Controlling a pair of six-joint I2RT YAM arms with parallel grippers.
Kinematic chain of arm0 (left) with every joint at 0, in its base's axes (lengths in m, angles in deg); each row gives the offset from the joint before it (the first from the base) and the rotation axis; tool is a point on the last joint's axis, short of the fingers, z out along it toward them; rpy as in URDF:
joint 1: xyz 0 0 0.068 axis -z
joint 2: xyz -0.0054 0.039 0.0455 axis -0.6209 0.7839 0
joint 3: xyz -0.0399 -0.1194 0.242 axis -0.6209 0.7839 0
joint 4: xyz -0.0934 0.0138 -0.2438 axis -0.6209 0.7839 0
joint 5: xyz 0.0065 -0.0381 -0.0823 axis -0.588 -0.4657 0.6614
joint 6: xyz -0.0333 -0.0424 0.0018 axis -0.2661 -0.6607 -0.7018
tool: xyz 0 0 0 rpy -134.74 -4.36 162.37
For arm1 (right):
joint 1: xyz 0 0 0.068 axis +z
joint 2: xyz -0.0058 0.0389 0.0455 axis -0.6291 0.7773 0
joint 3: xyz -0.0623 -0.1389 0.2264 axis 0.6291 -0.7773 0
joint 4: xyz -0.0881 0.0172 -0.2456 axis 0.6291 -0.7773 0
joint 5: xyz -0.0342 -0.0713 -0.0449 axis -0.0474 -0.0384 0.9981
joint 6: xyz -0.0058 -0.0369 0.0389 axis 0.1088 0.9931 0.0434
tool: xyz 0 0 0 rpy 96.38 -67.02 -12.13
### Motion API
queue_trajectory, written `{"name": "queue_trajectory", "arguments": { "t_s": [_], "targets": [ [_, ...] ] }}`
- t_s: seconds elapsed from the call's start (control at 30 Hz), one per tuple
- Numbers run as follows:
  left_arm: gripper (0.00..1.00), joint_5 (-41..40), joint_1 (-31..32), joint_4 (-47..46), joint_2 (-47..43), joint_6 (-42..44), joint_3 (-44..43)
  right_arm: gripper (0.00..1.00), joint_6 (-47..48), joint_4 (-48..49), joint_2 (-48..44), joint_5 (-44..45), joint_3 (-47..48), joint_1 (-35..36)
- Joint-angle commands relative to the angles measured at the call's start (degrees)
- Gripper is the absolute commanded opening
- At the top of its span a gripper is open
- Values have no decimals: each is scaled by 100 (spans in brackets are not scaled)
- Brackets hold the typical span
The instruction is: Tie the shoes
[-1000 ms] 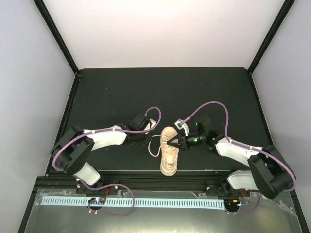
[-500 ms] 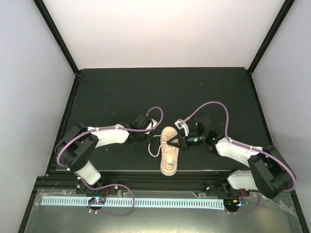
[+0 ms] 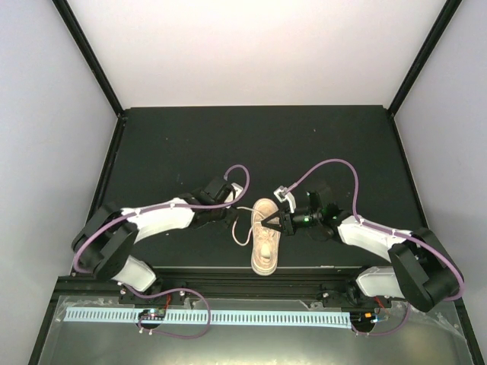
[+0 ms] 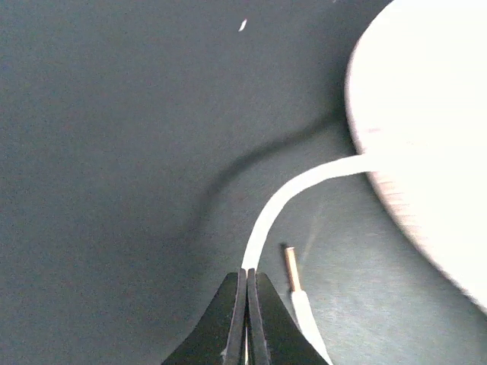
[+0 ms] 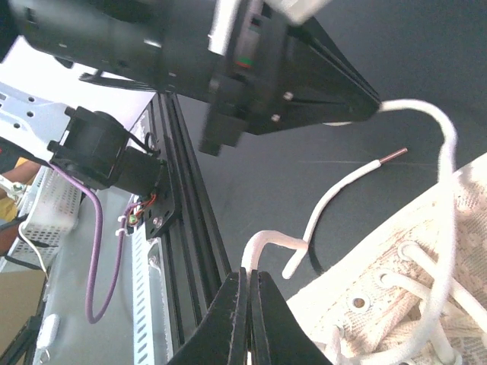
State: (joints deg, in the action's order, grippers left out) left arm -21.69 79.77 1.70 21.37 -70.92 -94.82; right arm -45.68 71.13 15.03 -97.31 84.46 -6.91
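The shoe [image 3: 265,236], a beige-pink sneaker with a pale sole, lies on the black mat near the front edge. In the left wrist view only its overexposed side [image 4: 426,114] shows. My left gripper [image 3: 237,215] is just left of the shoe, shut [image 4: 247,275] on an off-white lace [image 4: 281,201] that curves up to it. A loose lace end [image 4: 291,268] with a tan tip lies beside the jaws. My right gripper [image 3: 262,221] is over the shoe's upper, shut [image 5: 249,275] on a bent lace loop [image 5: 274,242]. The eyelets [image 5: 396,304] show at lower right.
A black frame rail [image 5: 190,228] runs along the mat's near edge, close to the shoe's end. Beyond it lies a perforated pale strip [image 3: 205,315] and purple cables [image 3: 183,304]. Pale walls [image 3: 46,152] enclose the mat on three sides.
My left gripper has slid slightly left away from the shoe and closed on the lace. The right gripper and the shoe have stayed put.
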Motion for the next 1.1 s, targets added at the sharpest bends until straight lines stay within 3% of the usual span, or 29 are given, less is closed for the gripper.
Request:
{"name": "queue_trajectory", "arguments": {
  "t_s": [0.0, 0.27, 0.43, 0.63, 0.83, 1.07],
  "targets": [
    [1, 554, 25, 44, -737, -209, 58, 2, -37, 53, -199, 173, 86, 29],
    [2, 1619, 99, 689, -1685, -889, 484, 2, -141, -324, -316, 660, 289, 27],
    [2, 1884, 731, 1612, -2320, -1414, 311, 2, -237, -381, -305, 869, 359, 27],
    [2, 2672, 1554, 802, -2953, -2633, 356, 2, -253, -412, -197, 927, 414, 26],
    [2, 2915, 2283, -738, -2257, -3259, -125, 2, -272, -421, -207, 953, 424, 27],
    [1, 2633, 2609, -1159, -862, -3037, -768, 2, -291, -431, -239, 987, 425, 29]
  ]
}}
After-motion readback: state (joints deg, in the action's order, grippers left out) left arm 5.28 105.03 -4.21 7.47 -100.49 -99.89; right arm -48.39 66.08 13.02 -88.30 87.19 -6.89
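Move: The left fingers already pinch one lace just above the table. The other lace, pinched in the right fingers, is about 9 cm to their right, 7 cm back and 9 cm higher. The shoe's middle lies 9 cm right, 6 cm back; a loose lace end is on the table 2 cm back, 1 cm right. From the right hand, the shoe's middle is almost straight below, some 7 cm. Keeping its pinch on the lace, the left hand lifts about 5 cm, draws back some 18 cm towards the robot, then sweeps 15 cm right over the shoe's near end, still climbing and rolling its left side down. The right fingers keep their lace pinched, easing about 2 cm forward with a slight clockwise turn. ##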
